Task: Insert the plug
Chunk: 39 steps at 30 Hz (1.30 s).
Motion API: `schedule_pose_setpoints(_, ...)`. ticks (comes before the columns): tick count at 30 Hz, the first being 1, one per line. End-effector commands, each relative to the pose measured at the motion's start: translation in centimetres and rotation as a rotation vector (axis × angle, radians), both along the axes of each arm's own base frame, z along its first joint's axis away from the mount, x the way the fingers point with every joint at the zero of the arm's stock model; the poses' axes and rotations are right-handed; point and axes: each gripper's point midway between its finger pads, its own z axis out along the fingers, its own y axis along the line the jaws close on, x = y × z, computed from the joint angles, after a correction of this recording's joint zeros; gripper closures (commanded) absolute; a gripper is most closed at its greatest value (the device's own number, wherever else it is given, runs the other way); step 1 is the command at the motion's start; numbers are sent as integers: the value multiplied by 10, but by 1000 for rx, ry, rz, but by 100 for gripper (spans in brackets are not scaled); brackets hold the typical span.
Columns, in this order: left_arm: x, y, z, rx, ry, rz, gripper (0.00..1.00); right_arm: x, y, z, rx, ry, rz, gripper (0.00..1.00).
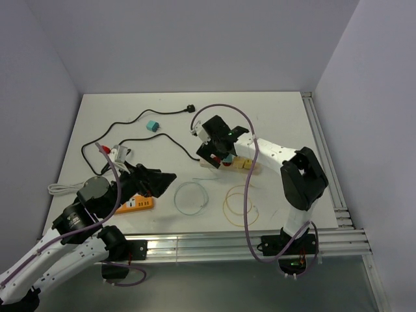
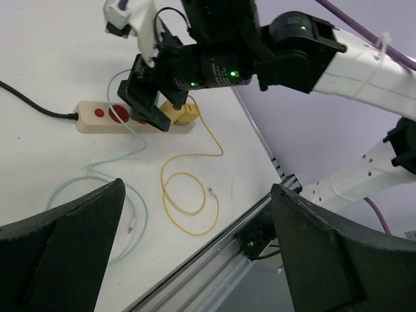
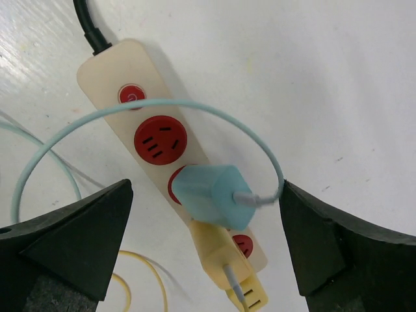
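A light-blue plug with a pale blue cable sits in the second red socket of the beige power strip, seemingly pushed in. A yellow plug sits in the strip just beyond it. My right gripper hovers over the blue plug, open, with both fingers clear of it on either side. From above, the right gripper covers the left part of the power strip. My left gripper is open and empty near the front left, over bare table.
A blue cable coil and a yellow cable coil lie in front of the strip. An orange block lies under the left arm. A teal cube and a black cable lie at the back.
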Motion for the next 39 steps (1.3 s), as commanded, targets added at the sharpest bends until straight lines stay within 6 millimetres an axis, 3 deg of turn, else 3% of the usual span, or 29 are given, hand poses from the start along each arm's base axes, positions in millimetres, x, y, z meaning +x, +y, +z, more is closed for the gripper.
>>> schedule_pose_setpoints(1, 9, 4, 13, -23, 2, 55, 1, 10, 8, 33, 94, -113, -57, 0)
schedule_pose_setpoints(8, 20, -14, -16, 2, 77, 43, 1, 9, 4, 55, 131, -168, -114, 0)
schedule_pose_setpoints(12, 29, -21, -28, 21, 116, 65, 1, 6, -19, 62, 102, -244, -208, 0)
schedule_pose_setpoints(17, 49, -32, -37, 88, 174, 112, 0, 11, -45, 127, 337, -461, -438, 0)
schedule_pose_setpoints(18, 52, -35, -39, 99, 185, 118, 0, 15, -67, 148, 353, -546, -562, 0)
schedule_pose_setpoints(19, 57, -40, -49, 135, 212, 118, 0, 12, -75, 150, 393, -538, -657, 0)
schedule_pose_setpoints(21, 64, -49, -45, 141, 219, 115, 0, 16, -95, 168, 473, -563, -825, 0)
schedule_pose_setpoints(22, 70, -55, -55, 171, 241, 116, 1, 12, -102, 165, 476, -532, -865, 0)
schedule_pose_setpoints(24, 79, -64, -50, 173, 242, 119, 1, 13, -106, 170, 558, -475, -899, 0)
schedule_pose_setpoints(25, 85, -70, -60, 200, 260, 120, 1, 15, -111, 169, 604, -428, -910, 0)
schedule_pose_setpoints(27, 94, -80, -54, 197, 254, 125, 1, 11, -114, 169, 640, -417, -915, 0)
schedule_pose_setpoints(28, 101, -85, -64, 219, 276, 135, 0, 7, -104, 168, 679, -377, -886, 2)
schedule_pose_setpoints(30, 112, -92, -61, 218, 277, 153, 0, -2, -101, 167, 740, -350, -906, 3)
schedule_pose_setpoints(31, 119, -97, -73, 242, 302, 165, 1, -5, -99, 167, 770, -342, -907, 3)
schedule_pose_setpoints(32, 127, -100, -69, 233, 304, 177, 0, -11, -94, 159, 787, -302, -894, 3)
schedule_pose_setpoints(33, 134, -104, -82, 258, 330, 184, 0, -16, -92, 166, 825, -302, -878, 3)
schedule_pose_setpoints(35, 145, -112, -82, 251, 339, 191, 0, -22, -88, 165, 842, -284, -852, 3)
schedule_pose_setpoints(36, 152, -116, -96, 278, 363, 196, 1, -24, -90, 169, 840, -292, -842, 3)
schedule_pose_setpoints(39, 169, -130, -99, 275, 369, 188, 0, -27, -102, 172, 785, -318, -860, 3)
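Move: Just under the right hand's open fingers, the blue plug leans over the power strip's second socket, about 2 cm back, 3 cm to the right and 4 cm down. The yellow plug sits some 4 cm right of it and the yellow cube about 8 cm right, both roughly 1 cm nearer. From the left hand, the blue plug lies some 18 cm ahead, 15 cm right and 25 cm below; the strip's cord end is about 19 cm ahead, 8 cm right and 28 cm down. Rising away from the blue plug with fingers still wide open, the right hand climbs some 16 cm and swings right, turning clockwise with its left side rolling up, then eases slightly back left. Meanwhile the open left hand reaches forward, down and right, roughly 12–15 cm each way, towards the strip and the blue plug, tipping down and rolling its left side up about 20 degrees; it touches nothing yet. ##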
